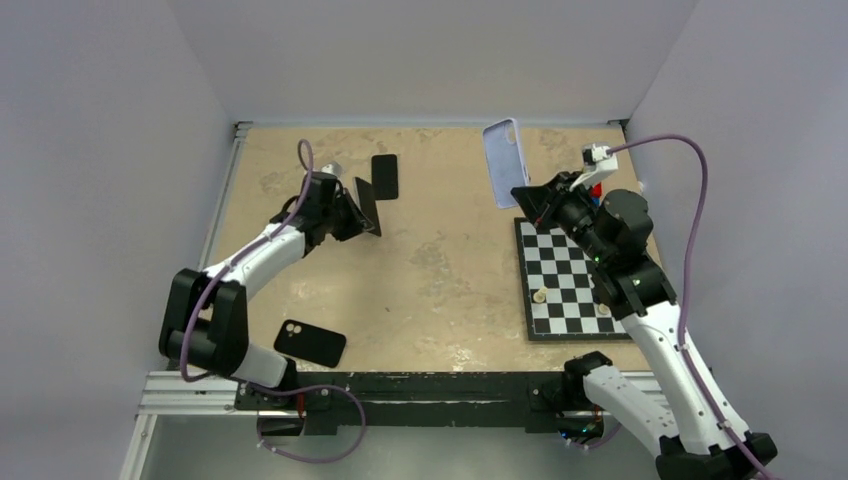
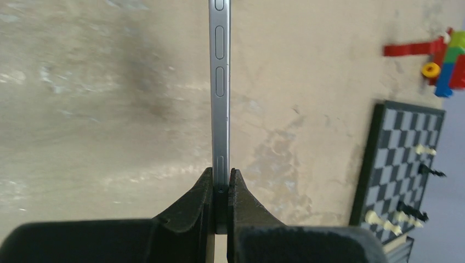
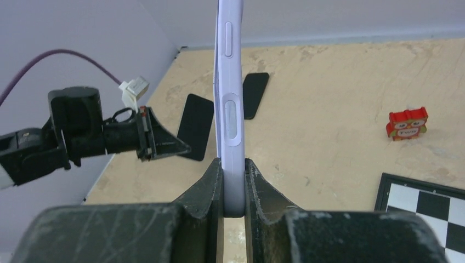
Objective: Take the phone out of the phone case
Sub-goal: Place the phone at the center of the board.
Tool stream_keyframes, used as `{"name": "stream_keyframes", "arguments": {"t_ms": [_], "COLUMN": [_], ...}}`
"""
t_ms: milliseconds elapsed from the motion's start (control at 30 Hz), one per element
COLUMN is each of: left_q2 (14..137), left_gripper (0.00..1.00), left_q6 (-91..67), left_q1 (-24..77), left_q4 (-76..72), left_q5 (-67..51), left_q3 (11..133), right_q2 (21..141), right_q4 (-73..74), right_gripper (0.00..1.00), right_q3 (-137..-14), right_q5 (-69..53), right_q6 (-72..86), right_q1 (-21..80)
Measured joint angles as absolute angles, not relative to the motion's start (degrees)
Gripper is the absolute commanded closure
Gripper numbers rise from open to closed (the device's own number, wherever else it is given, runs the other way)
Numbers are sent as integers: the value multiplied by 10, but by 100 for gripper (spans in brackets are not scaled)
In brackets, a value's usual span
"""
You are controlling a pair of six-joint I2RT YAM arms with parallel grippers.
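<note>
My left gripper (image 1: 352, 216) is shut on a thin dark phone (image 1: 367, 206) and holds it on edge above the table's back left. In the left wrist view the phone's grey metal side (image 2: 220, 82) with its buttons rises from between the shut fingers (image 2: 220, 183). My right gripper (image 1: 524, 196) is shut on an empty lavender phone case (image 1: 504, 162) and holds it up at the back right. In the right wrist view the case (image 3: 229, 98) stands edge-on between the fingers (image 3: 233, 170). The phone (image 3: 196, 126) and the case are apart.
A second black phone (image 1: 385, 176) lies flat at the back. Another black phone or case (image 1: 310, 343) lies near the left arm's base. A chessboard (image 1: 570, 280) with a few pieces lies under the right arm. A red owl toy (image 3: 407, 123) and coloured bricks (image 2: 444, 60) sit behind it.
</note>
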State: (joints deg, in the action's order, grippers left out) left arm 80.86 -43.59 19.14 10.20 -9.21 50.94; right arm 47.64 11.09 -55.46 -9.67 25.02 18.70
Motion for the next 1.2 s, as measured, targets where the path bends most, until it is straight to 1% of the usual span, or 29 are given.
{"name": "stream_keyframes", "arguments": {"t_ms": [133, 300, 467, 600, 833, 1067, 1133, 1200], "left_q2": [891, 1025, 1130, 1204, 1267, 1282, 1287, 1291], "left_gripper": [100, 100, 100, 100, 100, 97, 96, 92], "left_q6": [-405, -343, -289, -242, -203, -218, -230, -236], "left_q1": [138, 90, 50, 44, 46, 46, 46, 45], "left_q4": [146, 216, 272, 321, 379, 371, 361, 352], "left_q5": [-97, -140, -180, -191, -194, -219, -233, -243], "left_q3": [572, 759, 888, 965, 1041, 1050, 1050, 1050], "right_q2": [477, 474, 455, 433, 427, 428, 431, 435], "right_q4": [126, 132, 133, 131, 115, 111, 106, 101], "right_gripper": [100, 100, 100, 100, 100, 100, 100, 100], "right_q3": [-535, -493, -478, -478, -467, -457, -457, -457], "right_q5": [-113, -145, -161, -163, -173, -179, -184, -190], "right_q6": [251, 265, 276, 281, 296, 307, 310, 313], "right_q1": [187, 187, 187, 187, 187, 187, 187, 187]}}
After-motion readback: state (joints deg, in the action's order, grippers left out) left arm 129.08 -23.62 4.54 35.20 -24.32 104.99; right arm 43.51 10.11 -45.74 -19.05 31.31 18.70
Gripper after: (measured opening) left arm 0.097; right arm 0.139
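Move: The left hand holds the dark phone on edge. Its place is the bare table just left of the lying black phone, about 21 cm ahead of this hand, 5 cm to its left and 10 cm below. The lying black phone is 21 cm ahead and 2 cm right; the black phone case is some 27 cm back and 12 cm left. From the right hand, that bare place is roughly 27 cm ahead, 34 cm left and 32 cm down. Carry the held phone with the left gripper about 16 cm forward and some 5 cm left to the lying black phone's left side, then sink to about 6 cm lower, tipping the fingers down a little. Ease slightly right at the end, bringing its low edge alongside the black phone; keep the grip. Meanwhile lower the right gripper about 5 cm and draw it back a little, still holding the lavender case. ##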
